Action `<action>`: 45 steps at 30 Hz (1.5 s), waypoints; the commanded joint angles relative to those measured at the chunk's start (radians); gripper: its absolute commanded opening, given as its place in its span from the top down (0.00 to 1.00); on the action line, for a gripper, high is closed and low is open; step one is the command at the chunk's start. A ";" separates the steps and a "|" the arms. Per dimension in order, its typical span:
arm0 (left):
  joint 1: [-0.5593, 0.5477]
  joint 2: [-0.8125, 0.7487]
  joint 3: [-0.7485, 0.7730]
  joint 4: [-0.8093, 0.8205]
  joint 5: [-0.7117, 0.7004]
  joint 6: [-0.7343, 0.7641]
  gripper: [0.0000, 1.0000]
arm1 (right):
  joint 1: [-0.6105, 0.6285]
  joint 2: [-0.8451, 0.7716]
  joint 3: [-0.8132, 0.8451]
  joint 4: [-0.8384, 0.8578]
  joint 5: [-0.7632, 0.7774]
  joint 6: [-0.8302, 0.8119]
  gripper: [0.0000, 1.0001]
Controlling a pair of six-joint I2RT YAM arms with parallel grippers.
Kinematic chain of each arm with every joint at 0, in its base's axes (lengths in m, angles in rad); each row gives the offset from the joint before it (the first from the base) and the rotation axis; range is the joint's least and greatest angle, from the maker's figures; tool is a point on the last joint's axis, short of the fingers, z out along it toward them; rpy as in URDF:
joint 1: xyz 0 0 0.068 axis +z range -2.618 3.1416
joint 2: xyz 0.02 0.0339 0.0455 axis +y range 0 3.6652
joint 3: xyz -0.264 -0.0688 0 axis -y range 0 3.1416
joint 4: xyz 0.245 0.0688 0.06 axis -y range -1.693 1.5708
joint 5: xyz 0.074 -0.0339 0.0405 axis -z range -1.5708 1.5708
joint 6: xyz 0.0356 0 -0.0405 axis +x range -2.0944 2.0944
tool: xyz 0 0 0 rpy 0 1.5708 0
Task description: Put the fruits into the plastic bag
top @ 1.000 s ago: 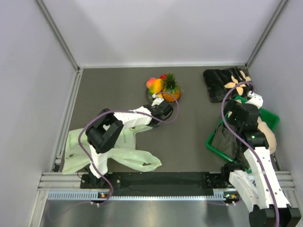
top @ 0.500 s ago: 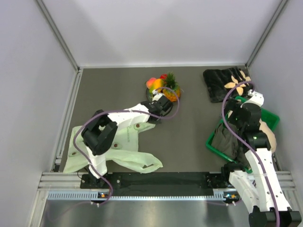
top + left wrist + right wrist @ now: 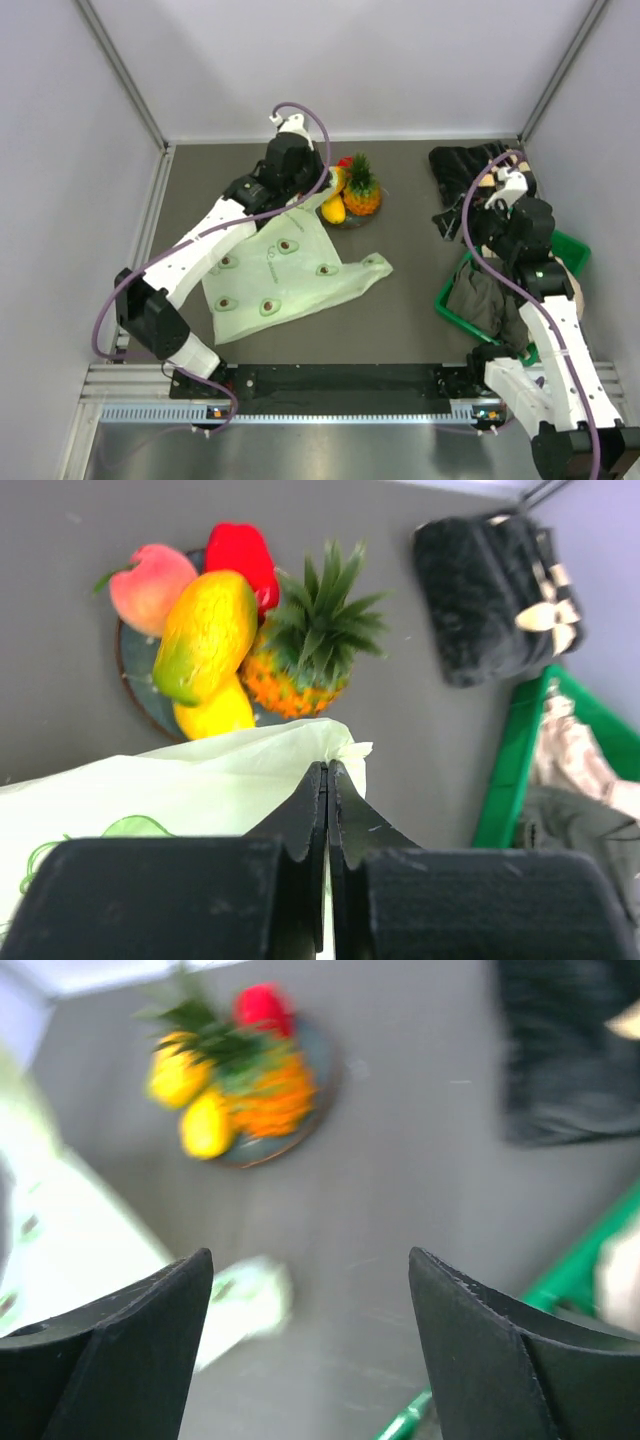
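Note:
The fruits sit heaped on a small grey plate (image 3: pixel 352 219): an orange pineapple (image 3: pixel 362 192) (image 3: pixel 300 660), a yellow-red mango (image 3: pixel 205 635), a pink-orange one (image 3: pixel 150 585), a red round one (image 3: pixel 242 555) and a yellow piece (image 3: pixel 333 210). The pale green plastic bag (image 3: pixel 280 270) hangs from my left gripper, slanting from the plate toward the near left. My left gripper (image 3: pixel 318 197) (image 3: pixel 328 770) is shut on the bag's top edge (image 3: pixel 200 780), right beside the plate. My right gripper (image 3: pixel 478 212) (image 3: pixel 310 1251) hangs open and empty over bare table to the right of the fruits (image 3: pixel 240 1090).
Black clothes (image 3: pixel 470 170) lie at the back right. A green basket (image 3: pixel 560 250) with more clothes stands at the right edge, close under the right arm. One bag handle loop (image 3: pixel 375 265) points toward the table's middle. Walls close in the left, back and right.
The left gripper shut on the bag's edge, then lifted it high above the table. The right gripper swung toward the back and its jaws narrowed slightly.

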 commanded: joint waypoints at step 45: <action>0.184 -0.148 0.101 0.197 0.610 -0.312 1.00 | 0.625 0.511 0.341 0.378 0.147 -0.182 0.45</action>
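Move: The bag's upper corner, already pinched in the left fingers, is about 24 cm to the right hand's left, 9 cm ahead and some 3 cm higher. From the left hand the fruit bowl lies 10 cm ahead, 1 cm right and 24 cm down, with the pineapple 11 cm ahead and 5 cm right at similar depth. The bag's loose right end is roughly 13 cm left of the right hand, 3 cm ahead and 20 cm below. Swing the right gripper about 22 cm left to the bag's hanging edge below the held corner, turning it some 35 degrees counter-clockwise and partly closing the fingers; arc up a few centimetres, then sink again. Meanwhile keep the left pinch and raise the corner 12 cm, easing back slightly and rolling the hand's left side down. ##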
